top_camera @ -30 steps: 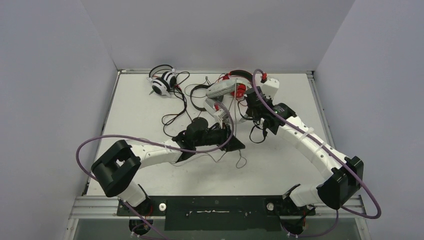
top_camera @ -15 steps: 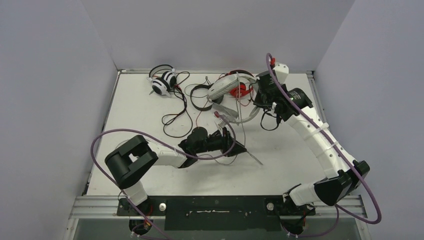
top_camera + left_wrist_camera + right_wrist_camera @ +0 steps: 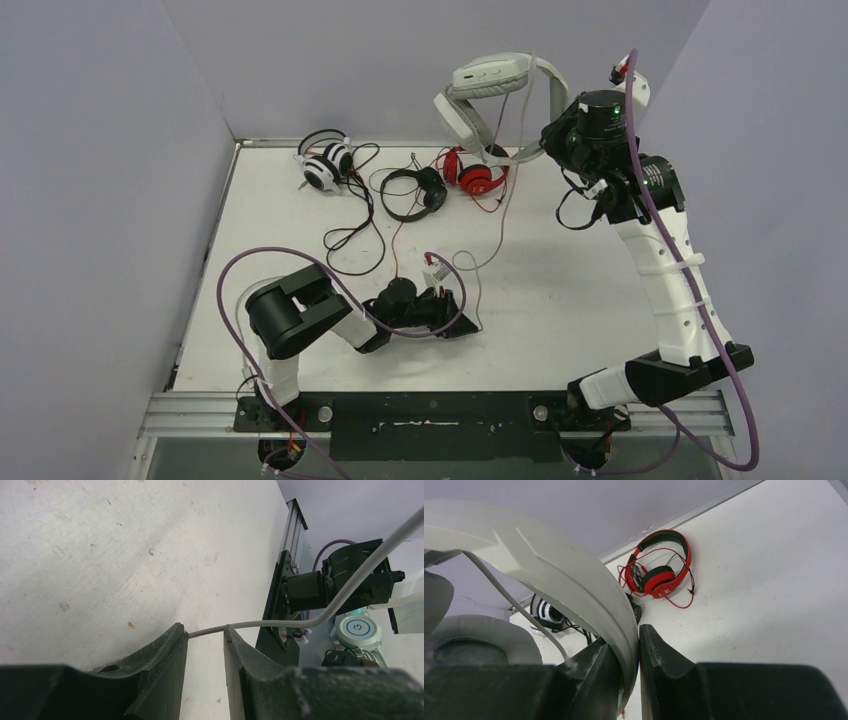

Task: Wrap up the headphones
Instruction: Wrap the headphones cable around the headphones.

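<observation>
The light grey headphones (image 3: 490,80) hang high above the back of the table, and my right gripper (image 3: 548,140) is shut on their headband (image 3: 549,565). In the right wrist view the band fills the gap at my right gripper (image 3: 624,637). Their grey cable (image 3: 505,205) drops to the table and runs to my left gripper (image 3: 468,325), low near the front. The cable (image 3: 280,623) crosses the tips of my left gripper (image 3: 203,630), whose jaws stand apart and pinch nothing. White-and-black (image 3: 325,165), black (image 3: 415,190) and red headphones (image 3: 478,178) lie at the back.
Thin black cables (image 3: 350,235) sprawl over the table's left middle. A small white piece (image 3: 437,272) sits on the grey cable by my left arm. Grey walls close in the left, back and right. The right arm's base (image 3: 350,580) stands past the table's front edge.
My right arm has lifted the light grey headphones off the table, up and toward the back right. My left gripper has moved down toward the table along the cable.
</observation>
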Available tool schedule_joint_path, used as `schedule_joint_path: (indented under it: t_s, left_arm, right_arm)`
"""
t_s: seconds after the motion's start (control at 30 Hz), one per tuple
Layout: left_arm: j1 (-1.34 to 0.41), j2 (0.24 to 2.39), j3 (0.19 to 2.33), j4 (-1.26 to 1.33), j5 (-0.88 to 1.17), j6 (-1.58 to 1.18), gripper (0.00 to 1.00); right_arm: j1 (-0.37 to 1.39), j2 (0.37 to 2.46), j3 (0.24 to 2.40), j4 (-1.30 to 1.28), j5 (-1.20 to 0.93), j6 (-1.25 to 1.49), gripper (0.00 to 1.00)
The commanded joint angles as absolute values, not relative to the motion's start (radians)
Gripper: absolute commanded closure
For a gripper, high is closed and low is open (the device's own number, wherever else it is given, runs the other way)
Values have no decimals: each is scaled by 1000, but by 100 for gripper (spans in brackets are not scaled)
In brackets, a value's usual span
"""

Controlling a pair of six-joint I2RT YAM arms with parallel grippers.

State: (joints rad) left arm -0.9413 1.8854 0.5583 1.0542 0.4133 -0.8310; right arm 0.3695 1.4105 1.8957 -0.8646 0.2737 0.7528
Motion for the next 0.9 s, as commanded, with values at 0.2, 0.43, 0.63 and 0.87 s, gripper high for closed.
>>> schedule_joint_path:
  t_s: [0.2,0.43,0.63,0.87]
  left_arm:
    - [-974,1666,456,985,135,-696,62]
    - [-1014,1429,412,681,-108,-656,50]
    - [-1039,1154,355,437,-353,-589,29]
    - [-1010,1044,452,352,-379,-363,6]
  right_arm:
    - [304,1432,1999,-778,199,800,100]
    - [281,1429,1978,-769,184,802,100]
    - [266,1416,1949,-753,165,805,100]
    - [258,1403,1929,-745,150,804,100]
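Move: The grey headphones cable crosses right at the left fingertips, and its small loop lies on the table some 16 cm ahead, level sideways and about 4 cm lower. The red plug lies about 13 cm ahead and 16 cm to the left, also about 4 cm lower. The right hand still holds the grey headphones by the headband, their middle about 8 cm to its left, 3 cm ahead and level; from it, that cable at the left fingertips lies about 20 cm back, 7 cm left and 38 cm below. The left hand opens from a partly closed grip to nearly full width and comes free of the cable, swinging some 13 cm left, then also rising about 8 cm and easing forward towards the red plug, while its wrist turns about 30 degrees counter-clockwise and rolls its left side up. High up, the right hand keeps its grip on the headband and eases about 2 cm to the right and a little forward, holding the headphones almost still with the cable hanging from them. ##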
